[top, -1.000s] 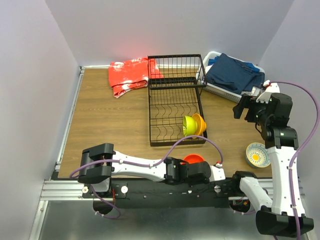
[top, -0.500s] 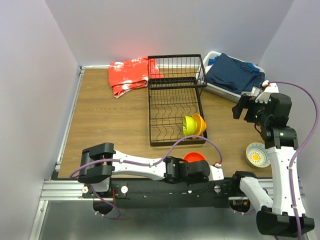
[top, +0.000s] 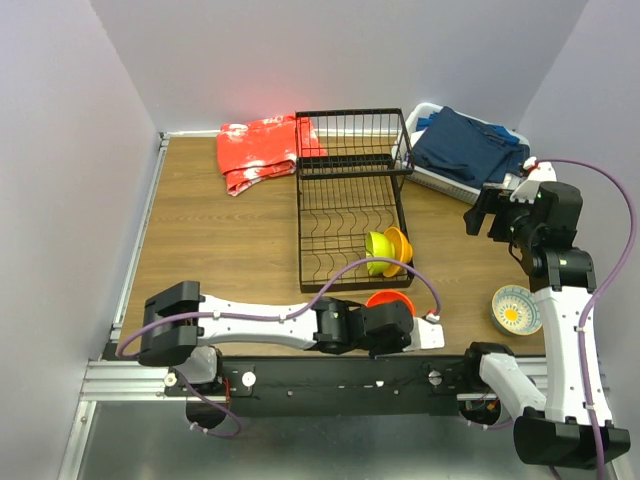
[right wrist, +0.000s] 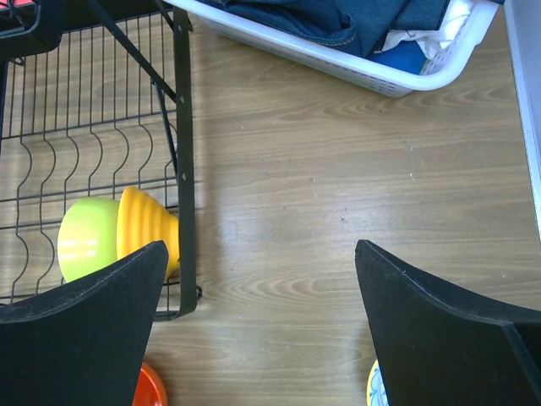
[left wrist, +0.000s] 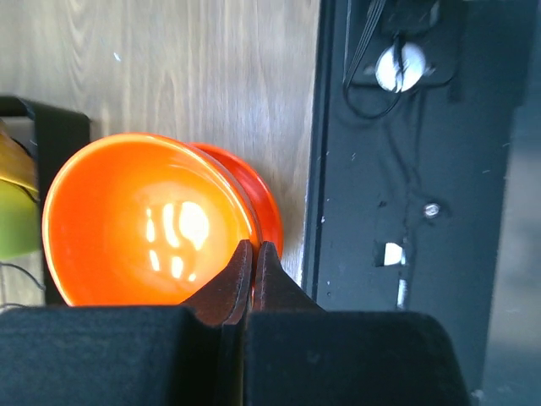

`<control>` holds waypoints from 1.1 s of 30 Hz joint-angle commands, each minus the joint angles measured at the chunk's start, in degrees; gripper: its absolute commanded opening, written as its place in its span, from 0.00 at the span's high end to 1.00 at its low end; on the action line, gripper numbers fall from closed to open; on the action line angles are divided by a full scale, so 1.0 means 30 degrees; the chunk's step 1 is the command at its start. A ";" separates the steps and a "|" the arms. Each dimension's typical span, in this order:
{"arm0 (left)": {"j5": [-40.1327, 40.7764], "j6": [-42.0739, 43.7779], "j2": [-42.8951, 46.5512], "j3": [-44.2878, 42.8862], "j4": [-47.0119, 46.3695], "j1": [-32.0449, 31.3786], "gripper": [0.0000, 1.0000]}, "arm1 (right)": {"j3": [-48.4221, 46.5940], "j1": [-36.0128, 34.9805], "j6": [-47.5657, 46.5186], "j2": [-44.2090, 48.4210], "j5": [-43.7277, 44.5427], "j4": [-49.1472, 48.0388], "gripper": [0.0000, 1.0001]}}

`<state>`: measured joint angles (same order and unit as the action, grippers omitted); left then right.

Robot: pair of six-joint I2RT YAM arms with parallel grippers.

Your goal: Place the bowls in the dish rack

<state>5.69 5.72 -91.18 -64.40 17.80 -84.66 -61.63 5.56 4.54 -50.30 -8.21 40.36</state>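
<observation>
My left gripper is shut on the near rim of the red-orange bowl, which is held tilted in the air over another red-orange bowl at the table's near edge, just in front of the dish rack. A lime green bowl and a yellow-orange bowl stand on edge together in the rack's near right corner. The white bowl with a blue pattern rests on the table at the right. My right gripper hangs open over bare wood right of the rack, holding nothing.
A white basket of blue cloth stands at the back right. A red cloth lies at the back, left of the rack. The black mounting rail runs along the near edge beside the held bowl.
The left jaws have closed on the red-orange bowl's rim. The left arm has risen a little and the bowl has shifted slightly toward the rack. The right arm has barely moved.
</observation>
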 commanded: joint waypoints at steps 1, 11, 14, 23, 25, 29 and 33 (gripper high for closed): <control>-0.1223 0.0497 0.1358 -0.0769 0.0101 0.0212 1.00 | -0.0259 -0.0126 -0.0076 0.0010 -0.0252 -0.0210 0.00; -0.3243 -0.1696 0.3143 -0.3493 -0.0187 0.4539 1.00 | -0.0170 -0.0125 -0.0165 -0.0690 -0.0808 0.0227 0.00; -0.4442 -0.3249 0.4195 -0.2650 -0.1998 0.5864 1.00 | -0.0726 -0.0126 -0.0222 -0.1189 -0.1246 0.0520 0.00; -1.0509 -0.8725 0.7565 0.5192 -1.3414 1.0114 1.00 | -0.3124 -0.0126 -0.2592 -0.3240 -0.2038 0.2804 0.00; -1.1913 -0.9663 0.7862 0.6519 -1.5504 1.1105 1.00 | -0.3567 -0.0097 -0.2946 -0.3795 -0.2040 0.3479 0.00; -1.2912 -1.3354 0.7631 0.9071 -2.0281 1.2543 1.00 | -0.4302 -0.0126 -0.4175 -0.4733 -0.1543 0.4096 0.00; -1.2097 -1.5117 0.7218 1.0567 -2.3072 1.3044 1.00 | -0.4478 -0.0126 -0.4499 -0.5468 -0.1424 0.4067 0.00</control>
<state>-28.62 -30.46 -69.25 -35.22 -31.73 -47.16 -73.52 5.56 -5.56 -64.29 -12.93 49.63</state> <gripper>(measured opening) 0.014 0.998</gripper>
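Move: The left hand holds the upper orange bowl by its rim. The rack slot it is bound for, just left of the green bowl, lies about 17 cm ahead, 5 cm left and 3 cm lower. The green bowl stands 18 cm ahead and 2 cm left, the yellow bowl 19 cm ahead and 3 cm right. The lower orange bowl is 4 cm ahead, 8 cm below. From the right hand, the slot lies some 26 cm left, 4 cm back and 18 cm below. Still pinching the orange bowl's rim, the left hand lifts away from the lower orange bowl, rising some 16 cm while swinging forward about 12 cm over the rack, then drifts left and sinks about 5 cm towards the slot beside the green bowl. The wrist rolls strongly throughout, bringing the fingers from slanting down to roughly level, pointing right. The empty, open right hand eases about 2 cm forward. ##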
